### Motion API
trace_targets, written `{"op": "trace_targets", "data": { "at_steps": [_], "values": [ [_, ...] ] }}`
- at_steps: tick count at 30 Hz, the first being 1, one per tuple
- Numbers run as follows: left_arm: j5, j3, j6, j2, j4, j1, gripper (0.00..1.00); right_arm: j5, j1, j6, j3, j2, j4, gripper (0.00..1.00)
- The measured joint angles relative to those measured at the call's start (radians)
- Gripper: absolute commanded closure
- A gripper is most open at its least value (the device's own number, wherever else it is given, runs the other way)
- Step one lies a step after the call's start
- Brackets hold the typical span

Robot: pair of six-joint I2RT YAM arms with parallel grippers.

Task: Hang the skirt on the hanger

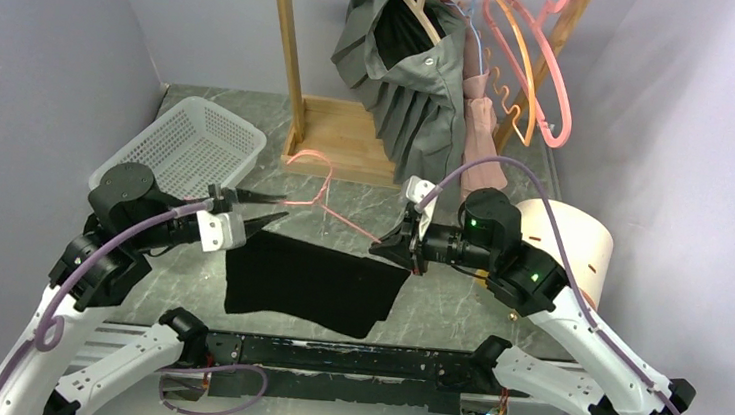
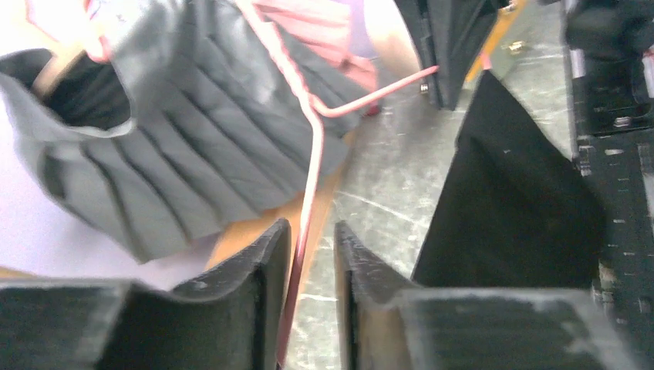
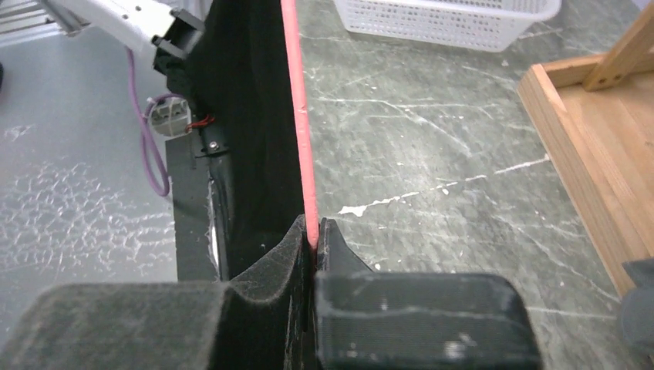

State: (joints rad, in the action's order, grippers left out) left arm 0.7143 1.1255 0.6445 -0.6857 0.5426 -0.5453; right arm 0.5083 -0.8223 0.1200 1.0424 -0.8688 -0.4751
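A black skirt [image 1: 307, 283] hangs over the bar of a pink wire hanger [image 1: 352, 223] held well above the table between my two arms. My right gripper [image 1: 385, 249] is at the skirt's right top corner. In the right wrist view its jaws [image 3: 312, 223] are shut on the hanger bar [image 3: 299, 100], with the black skirt [image 3: 247, 116] draped to the left of it. My left gripper [image 1: 283, 207] is at the hanger's left shoulder. In the left wrist view its jaws [image 2: 310, 227] stand slightly apart; the hanger wire [image 2: 315, 146] runs between them along the left finger. The skirt [image 2: 509, 208] lies to the right.
A wooden clothes rack [image 1: 345, 135] stands at the back with a grey pleated skirt [image 1: 410, 81] and several pink and orange hangers [image 1: 537, 62] on it. A white mesh basket [image 1: 189, 142] sits at the back left, a white round bin [image 1: 571, 240] at the right.
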Motion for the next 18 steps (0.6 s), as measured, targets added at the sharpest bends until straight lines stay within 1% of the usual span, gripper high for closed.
{"op": "trace_targets", "data": {
  "at_steps": [2, 4, 7, 9, 12, 15, 18],
  "values": [
    [-0.039, -0.022, -0.043, 0.013, -0.058, 0.000, 0.45, -0.019, 0.000, -0.018, 0.000, 0.000, 0.000, 1.00],
    [-0.094, -0.047, -0.096, 0.033, -0.109, -0.002, 0.42, -0.068, 0.002, -0.044, 0.004, -0.003, -0.001, 1.00],
    [-0.243, -0.072, -0.185, 0.050, -0.175, -0.002, 0.38, -0.169, 0.004, -0.096, 0.033, -0.017, -0.004, 1.00],
    [-0.348, -0.077, -0.241, 0.049, -0.204, -0.002, 0.36, -0.240, 0.004, -0.131, 0.072, -0.036, -0.013, 1.00],
    [-0.496, -0.093, -0.311, 0.063, -0.249, -0.002, 0.30, -0.389, 0.005, -0.195, 0.178, -0.098, -0.045, 1.00],
    [-0.610, -0.120, -0.370, 0.096, -0.279, -0.002, 0.30, -0.521, 0.006, -0.252, 0.300, -0.180, -0.061, 1.00],
    [-0.679, -0.126, -0.428, 0.121, -0.293, -0.002, 0.31, -0.618, 0.007, -0.292, 0.405, -0.264, -0.053, 1.00]
  ]
}}
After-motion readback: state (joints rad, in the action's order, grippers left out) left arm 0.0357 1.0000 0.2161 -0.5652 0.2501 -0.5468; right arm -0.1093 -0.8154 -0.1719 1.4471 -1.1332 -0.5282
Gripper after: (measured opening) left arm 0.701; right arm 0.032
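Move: The right hand holds the pink hanger by its right end. The rack's free rod, left of the grey skirt, is roughly 44 cm ahead of this hand, 11 left and 25 up. The grey skirt hangs about 40 cm ahead, 2 right, level in height; the black skirt's middle is 3 cm back, 13 left, 10 below. From the left hand the rod lies 42 cm ahead, 8 right and 18 up, the basket 36 ahead, 32 left, 35 down. Forward and then also upward, gathering speed, the right hand carries the pink hanger towards the rod about 12 cm out and 8 up, keeping its pinch and swinging clockwise some 40 degrees. The left hand spreads its barely parted fingers wide, comes free of the hanger's left end and draws off left and forward about 10 cm, turning counter-clockwise. ##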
